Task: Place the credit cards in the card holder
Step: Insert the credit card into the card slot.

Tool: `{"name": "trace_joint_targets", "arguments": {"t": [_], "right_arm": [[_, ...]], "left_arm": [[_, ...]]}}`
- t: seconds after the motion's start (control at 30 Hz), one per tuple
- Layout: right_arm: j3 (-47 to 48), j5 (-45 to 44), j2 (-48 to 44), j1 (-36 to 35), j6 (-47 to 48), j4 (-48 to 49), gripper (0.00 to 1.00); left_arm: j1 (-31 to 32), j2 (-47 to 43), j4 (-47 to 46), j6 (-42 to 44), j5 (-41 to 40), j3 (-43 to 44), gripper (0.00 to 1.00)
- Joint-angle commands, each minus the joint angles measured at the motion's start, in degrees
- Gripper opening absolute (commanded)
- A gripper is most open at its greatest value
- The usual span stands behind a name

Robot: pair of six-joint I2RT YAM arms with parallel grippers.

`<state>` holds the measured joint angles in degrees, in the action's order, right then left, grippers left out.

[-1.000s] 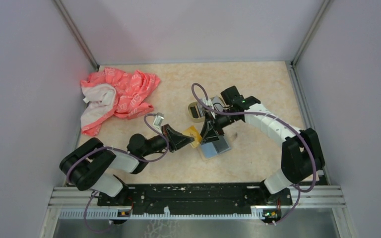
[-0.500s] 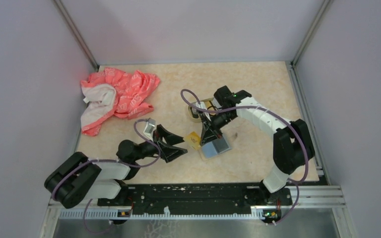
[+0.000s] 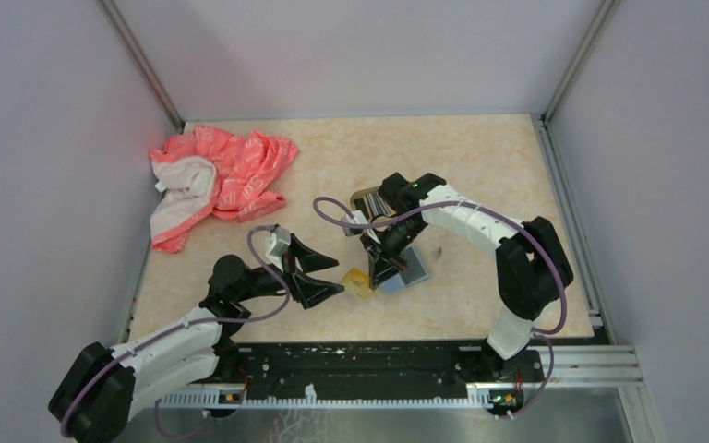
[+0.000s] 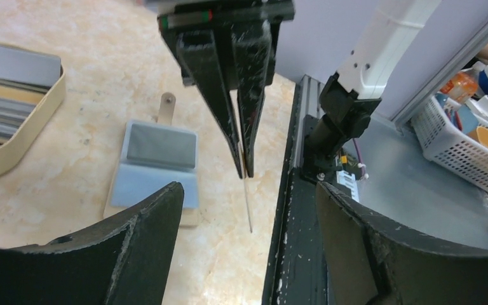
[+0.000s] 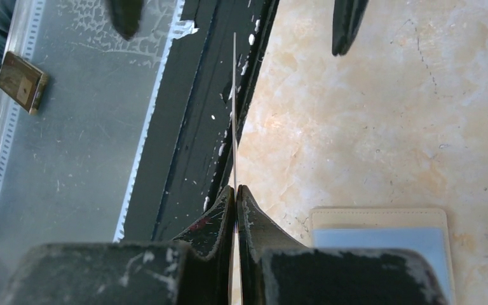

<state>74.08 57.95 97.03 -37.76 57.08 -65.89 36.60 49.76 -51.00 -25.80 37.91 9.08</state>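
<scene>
My right gripper (image 3: 380, 269) is shut on a tan credit card (image 3: 357, 281), held on edge well above the table. In the right wrist view the card (image 5: 234, 108) sticks out edge-on past my gripper (image 5: 236, 190). My left gripper (image 3: 321, 276) stands open, its fingers either side of that card without touching it. The left wrist view shows the card (image 4: 248, 206) hanging from the right arm's shut fingers (image 4: 219, 95). An open card wallet, pale blue and grey, lies on the table. The card holder (image 3: 366, 197), gold-rimmed, sits behind the right arm with cards inside (image 4: 9, 95).
A pink and white cloth (image 3: 217, 175) lies crumpled at the back left. The black mounting rail (image 3: 360, 355) runs along the near edge. Grey walls close the table on three sides. A white basket (image 4: 464, 143) stands beyond the rail.
The left gripper opened, let go of the tan card and drew back to the left. The right gripper shut on that card and moved toward the near side.
</scene>
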Motion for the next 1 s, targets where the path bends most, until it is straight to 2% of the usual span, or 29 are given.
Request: {"name": "trace_joint_targets", "arguments": {"t": [0.0,0.13,0.3,0.33,0.43,0.67,0.8,0.97], "right_arm": [[3.19,2.06,0.04,-0.12,3.00,-1.79,0.00],[3.18,1.91,0.28,-0.12,2.47,-1.34,0.00],[3.00,0.98,0.76,-0.06,0.86,-0.03,0.00],[2.92,0.75,0.92,-0.12,0.64,0.17,0.00],[2.82,0.39,1.03,-0.12,0.33,0.40,0.00],[2.74,0.08,1.05,-0.10,-0.13,0.69,0.00],[2.82,0.30,1.07,-0.10,-0.13,0.58,0.00],[3.08,0.81,1.04,-0.12,-0.04,0.24,0.00]], "left_arm": [[-0.21,0.40,7.28,4.00,-0.13,1.59,0.79],[-0.21,4.61,4.79,3.29,4.03,2.91,0.73],[-0.21,10.91,-4.19,-1.02,8.62,2.93,0.53],[-0.18,11.62,-5.29,-1.73,8.82,2.87,0.45],[-0.08,12.92,-6.74,-2.54,9.14,2.99,0.33],[-0.12,14.01,-7.66,-3.44,9.77,3.66,0.33],[-0.12,14.72,-8.04,-3.62,10.13,3.92,0.27],[-0.12,16.15,-8.95,-3.99,10.78,3.93,0.27]]}}
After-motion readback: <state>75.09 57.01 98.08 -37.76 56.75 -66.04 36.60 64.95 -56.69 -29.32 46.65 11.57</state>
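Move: About 5 cm to the right of the open left fingers, 1 cm back and 5 cm below them, is the middle of the yellow credit card. The right hand still pinches it, its middle some 4 cm left, 1 cm back and 2 cm below that hand. From the left hand, the card holder lies on the table about 15 cm right and 1 cm back, 17 cm down; the card tray is 16 cm ahead and 9 cm right, 16 cm down. Sinking about 4 cm and then easing up nearly 1 cm, the left hand drifts some 2 cm right towards the free edge of the card, its wrist turning about 10 degrees clockwise. Its fingers close from wide to roughly a quarter open, one on each side of the card, while the right hand stays almost still and keeps its pinch. ##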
